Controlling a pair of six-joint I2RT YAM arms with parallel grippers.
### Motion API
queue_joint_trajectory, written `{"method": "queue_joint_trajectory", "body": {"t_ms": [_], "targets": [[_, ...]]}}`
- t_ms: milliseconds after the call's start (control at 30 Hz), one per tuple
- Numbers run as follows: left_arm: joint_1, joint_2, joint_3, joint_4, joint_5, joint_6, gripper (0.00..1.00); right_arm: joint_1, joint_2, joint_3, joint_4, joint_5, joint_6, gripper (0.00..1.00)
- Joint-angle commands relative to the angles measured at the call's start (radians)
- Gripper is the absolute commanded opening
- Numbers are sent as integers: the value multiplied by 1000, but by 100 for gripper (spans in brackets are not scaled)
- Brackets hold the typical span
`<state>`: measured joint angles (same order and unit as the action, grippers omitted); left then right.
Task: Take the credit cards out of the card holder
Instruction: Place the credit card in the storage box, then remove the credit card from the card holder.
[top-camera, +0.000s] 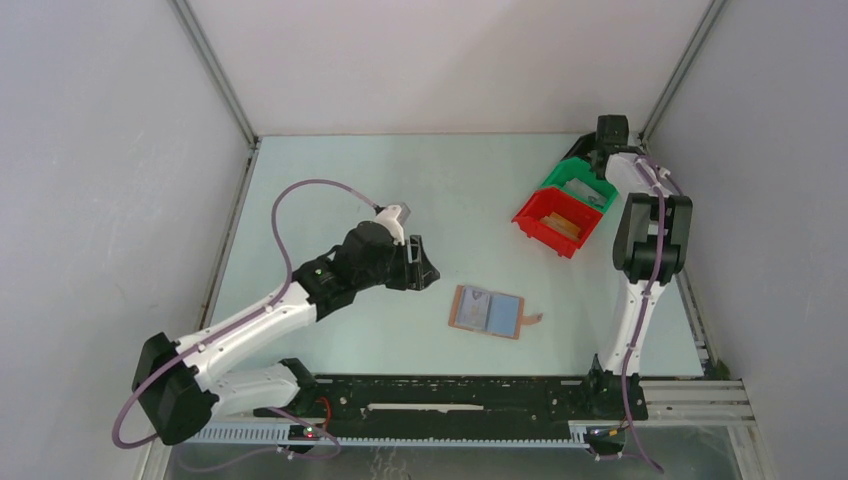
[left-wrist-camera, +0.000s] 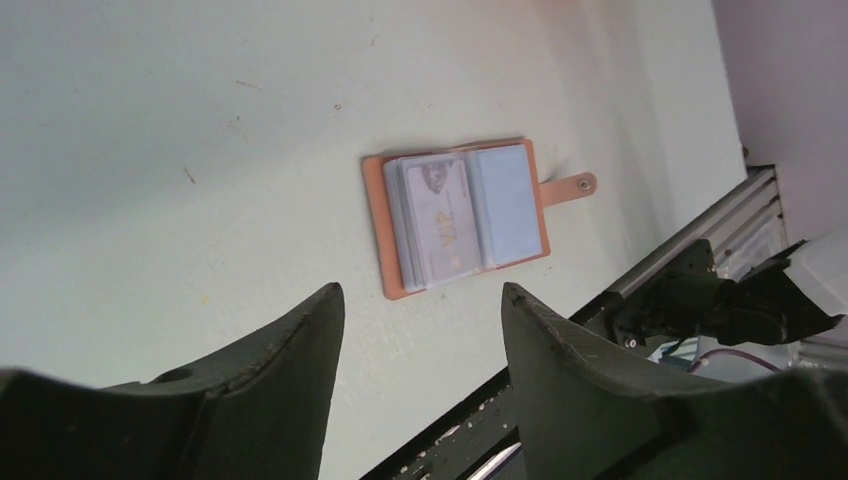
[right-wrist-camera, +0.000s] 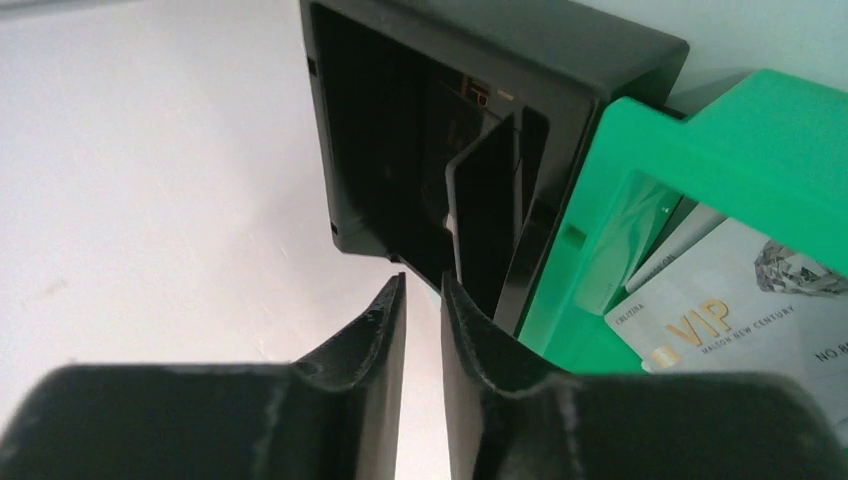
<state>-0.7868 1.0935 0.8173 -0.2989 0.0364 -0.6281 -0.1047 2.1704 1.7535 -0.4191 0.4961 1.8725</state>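
The brown card holder (top-camera: 487, 311) lies open and flat on the table, its strap tab pointing right. In the left wrist view the card holder (left-wrist-camera: 455, 215) shows a pale card marked VIP (left-wrist-camera: 437, 218) in its left sleeves and a pale blue-grey face (left-wrist-camera: 506, 204) on the right. My left gripper (left-wrist-camera: 420, 295) is open and empty, hovering just off the holder's back left corner. My right gripper (right-wrist-camera: 423, 285) is over the black bin (right-wrist-camera: 450, 110), its jaws a narrow gap apart with nothing between them. A black card (right-wrist-camera: 487, 215) stands on edge inside that bin.
The green bin (right-wrist-camera: 700, 150) beside the black one holds a pale VIP card (right-wrist-camera: 740, 320). The red bin (top-camera: 555, 220) holds a tan card (top-camera: 566, 223). The three bins stand in a row at the back right. The black base rail (top-camera: 470, 395) runs along the near edge.
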Motion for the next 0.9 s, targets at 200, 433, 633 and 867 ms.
{"method": "queue_joint_trajectory", "body": {"t_ms": [200,433,633,867], "targets": [[18,88,59,-21,113,-11,61,-31,-115,-191,169,-41,-17,41],[18,81,72,-29,98,-6,63,-52,-324,-361,303,-143,-120,51],[18,107,61,-22,128,-4,64,-57,-487,-411,315,-423,-513,57],[18,140,7,38,152,-25,63,35,-779,-686,267,-642,-933,58]]}}
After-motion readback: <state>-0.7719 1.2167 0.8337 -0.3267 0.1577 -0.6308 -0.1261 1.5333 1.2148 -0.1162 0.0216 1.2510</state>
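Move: The black storage box lies under the right fingertips, its middle about 2 cm ahead, 3 cm left and some 6 cm down, with the black card already reaching into it. From that hand the green box is about 6 cm back and 8 cm left, the red box some 18 cm back and 16 cm left, and the open card holder about 40 cm back and 34 cm left. From the left hand the holder lies about 14 cm right, 3 cm back and 16 cm below. Open the right gripper from a narrow gap to just over half wide to leave the black card in the black box, dipping a centimetre or two first. Then draw back and lift about 13 cm, swinging left over the green box side towards the card holder while turning some 40 degrees counter-clockwise. Lower the open left gripper about 3 cm towards the holder, tipping it slightly down. ##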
